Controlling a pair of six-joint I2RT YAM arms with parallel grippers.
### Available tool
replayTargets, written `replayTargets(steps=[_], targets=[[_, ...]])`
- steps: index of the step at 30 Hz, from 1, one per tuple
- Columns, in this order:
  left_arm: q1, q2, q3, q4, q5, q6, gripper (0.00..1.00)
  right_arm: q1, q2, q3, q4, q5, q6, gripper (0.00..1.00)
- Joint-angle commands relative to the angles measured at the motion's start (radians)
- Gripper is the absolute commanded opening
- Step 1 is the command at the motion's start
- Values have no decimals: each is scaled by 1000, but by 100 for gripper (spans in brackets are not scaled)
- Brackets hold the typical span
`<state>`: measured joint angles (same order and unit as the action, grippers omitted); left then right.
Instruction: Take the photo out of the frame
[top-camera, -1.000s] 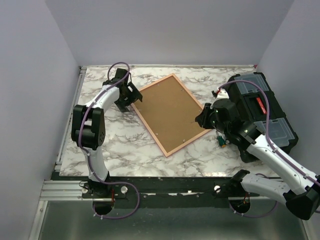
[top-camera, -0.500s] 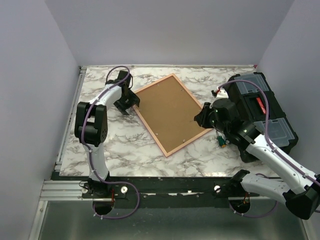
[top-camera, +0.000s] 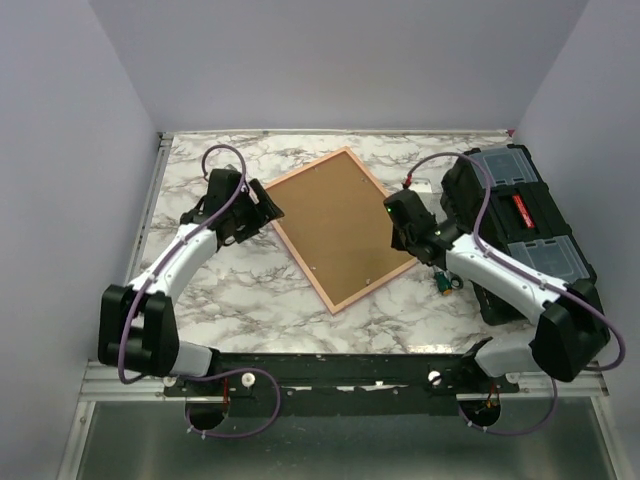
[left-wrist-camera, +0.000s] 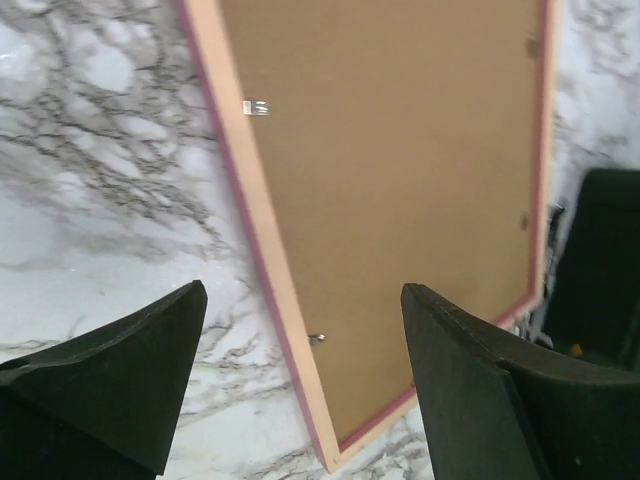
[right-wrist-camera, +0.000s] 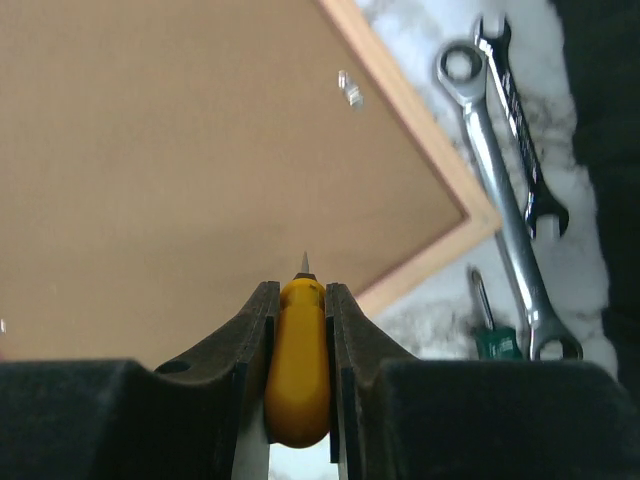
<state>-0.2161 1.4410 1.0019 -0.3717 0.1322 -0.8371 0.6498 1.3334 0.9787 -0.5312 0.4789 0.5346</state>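
Observation:
The frame (top-camera: 338, 228) lies face down on the marble table, brown backing board up, thin pink rim around it. The photo is hidden under the board. My left gripper (top-camera: 264, 204) hovers open over the frame's left corner. In the left wrist view its black fingers (left-wrist-camera: 120, 370) straddle the pink edge (left-wrist-camera: 262, 250) without touching it. My right gripper (top-camera: 398, 236) is over the frame's right side, shut on a yellow-handled pointed tool (right-wrist-camera: 298, 350). The tool's metal tip points at the board (right-wrist-camera: 180, 150).
A black toolbox (top-camera: 525, 230) stands at the right. A silver wrench (right-wrist-camera: 505, 170) and a green-handled screwdriver (right-wrist-camera: 495, 335) lie on the table between it and the frame's corner. Small metal tabs (left-wrist-camera: 256, 107) sit along the board's edges.
The right gripper has dropped lower, the left has risen, and both arms have stretched out. The right gripper moved down over the board with the yellow tool. The left gripper stays at the frame's left corner.

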Motion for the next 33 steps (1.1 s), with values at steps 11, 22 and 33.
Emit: replayTargets(steps=[11,22,33], targets=[[-5,-491,-300,36,336,112,83,-246,579,537,376,-97,-133,1],[-12,-746,-358,-120,368,105,83,-260,885,852,404,-167,-176,1],[-13,-811,-316,-199,355,111,83,-263,995,939,405,-203,-227,1]])
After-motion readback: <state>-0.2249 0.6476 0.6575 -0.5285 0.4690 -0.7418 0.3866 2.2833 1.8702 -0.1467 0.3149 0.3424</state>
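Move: My right hand grips the orange screwdriver. The far stretch of the frame's right edge lies about 31 cm ahead, 7 cm left and 9 cm below it; the frame's far corner is roughly 41 cm ahead and 14 cm left. The wrenches lie some 7 cm ahead and 13 cm right, the green screwdriver about level and 13 cm right. From my empty left hand, that far stretch lies about 24 cm ahead and 32 cm right. I keep the screwdriver gripped and sweep my right hand quickly forward about 30 cm over the frame's back, easing a little left and slightly down near the end as the fingers tip up some 15 degrees, bringing the tool to the far part of the right edge. Meanwhile my open left hand draws back about 16 cm and rises 7 cm clear of the frame, turning some 20 degrees clockwise. ##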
